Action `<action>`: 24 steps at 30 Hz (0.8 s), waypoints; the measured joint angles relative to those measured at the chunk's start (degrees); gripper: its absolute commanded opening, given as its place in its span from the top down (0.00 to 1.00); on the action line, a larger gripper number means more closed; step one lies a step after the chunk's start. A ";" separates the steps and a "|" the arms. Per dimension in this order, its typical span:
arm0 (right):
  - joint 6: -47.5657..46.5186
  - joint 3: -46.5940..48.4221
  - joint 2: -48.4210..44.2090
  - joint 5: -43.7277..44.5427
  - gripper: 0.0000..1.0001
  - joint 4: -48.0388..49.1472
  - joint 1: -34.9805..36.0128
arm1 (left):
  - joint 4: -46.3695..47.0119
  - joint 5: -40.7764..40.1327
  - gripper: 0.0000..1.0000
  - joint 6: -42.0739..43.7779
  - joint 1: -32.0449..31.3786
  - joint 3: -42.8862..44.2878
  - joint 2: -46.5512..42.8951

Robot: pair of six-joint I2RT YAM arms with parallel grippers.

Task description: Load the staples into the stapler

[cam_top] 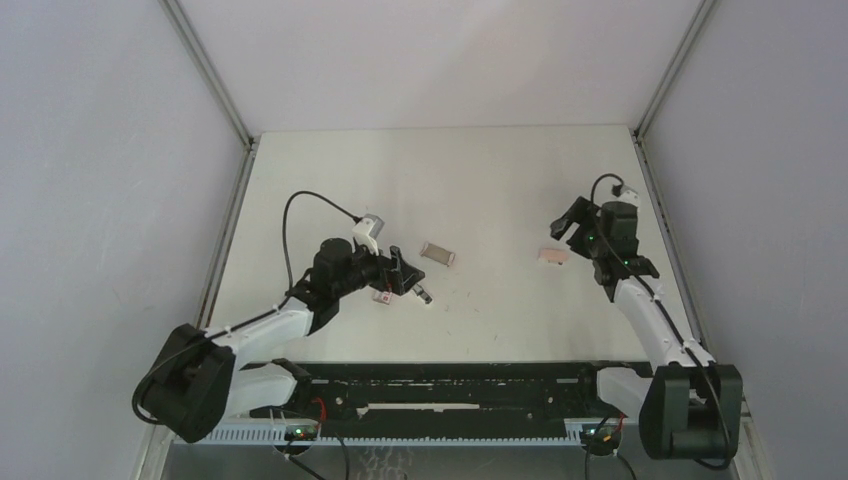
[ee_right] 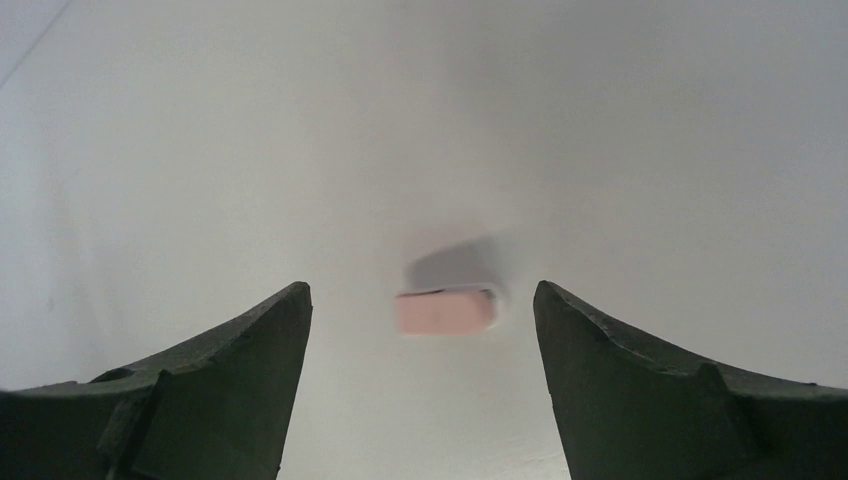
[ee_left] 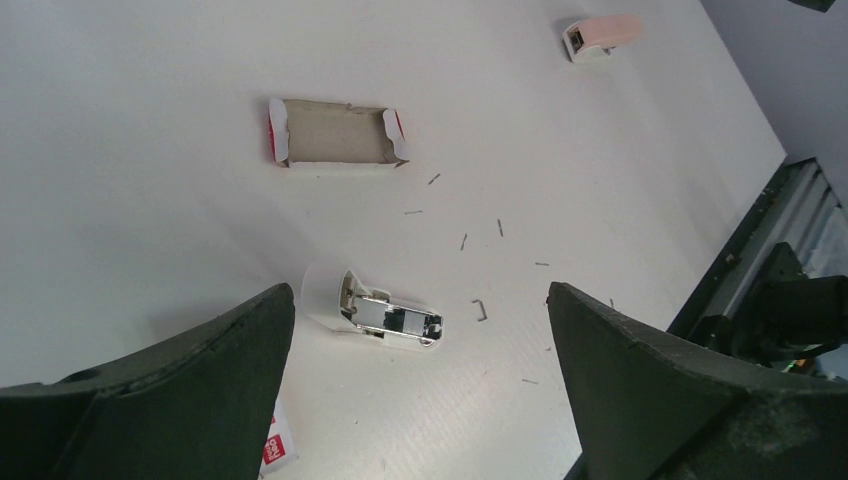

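A small white stapler part (ee_left: 385, 315) lies on the table with its metal channel facing up, seen also in the top view as the stapler part (cam_top: 425, 294). My left gripper (ee_left: 420, 290) hovers over it, open, its fingers (ee_left: 230, 350) well apart on either side. Several loose staples (ee_left: 480, 308) are scattered on the table around it. A pink and white stapler piece (ee_right: 447, 310) lies at the right, just ahead of my right gripper (ee_right: 420, 287), which is open and touches nothing. In the top view the pink piece (cam_top: 553, 257) sits just below the right gripper (cam_top: 562, 232).
An open cardboard staple tray (ee_left: 335, 135) lies beyond the white part and looks empty. A red and white box sleeve (ee_left: 278, 445) lies under the left finger. The table's right edge (ee_left: 760, 160) runs past the pink piece (ee_left: 600, 35).
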 measured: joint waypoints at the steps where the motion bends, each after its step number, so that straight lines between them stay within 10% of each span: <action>1: -0.24 -0.02 -0.44 -0.20 0.21 -0.11 2.21 | 1.03 1.05 0.00 -0.31 0.48 0.00 1.11; 24: 0.39 -6.25 20.85 -12.46 0.43 21.14 46.82 | 7.19 5.60 0.02 -0.48 1.95 1.18 11.19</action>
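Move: The open white stapler lies about 33 cm to the right hand's left, 9 cm back and 10 cm below; from the left hand it is nearly underneath, some 2 cm right and 9 cm down. The empty box tray is 9 cm farther out than the white stapler and 4 cm right of it; the red-and-white staple pack is 9 cm left of it, 2 cm nearer. The pink stapler sits below the right hand, level fore and aft, 3 cm left. Right hand sweeps about 27 cm left and back towards the white stapler, turning counter-clockwise, fingers narrowing; left sinks slightly. ##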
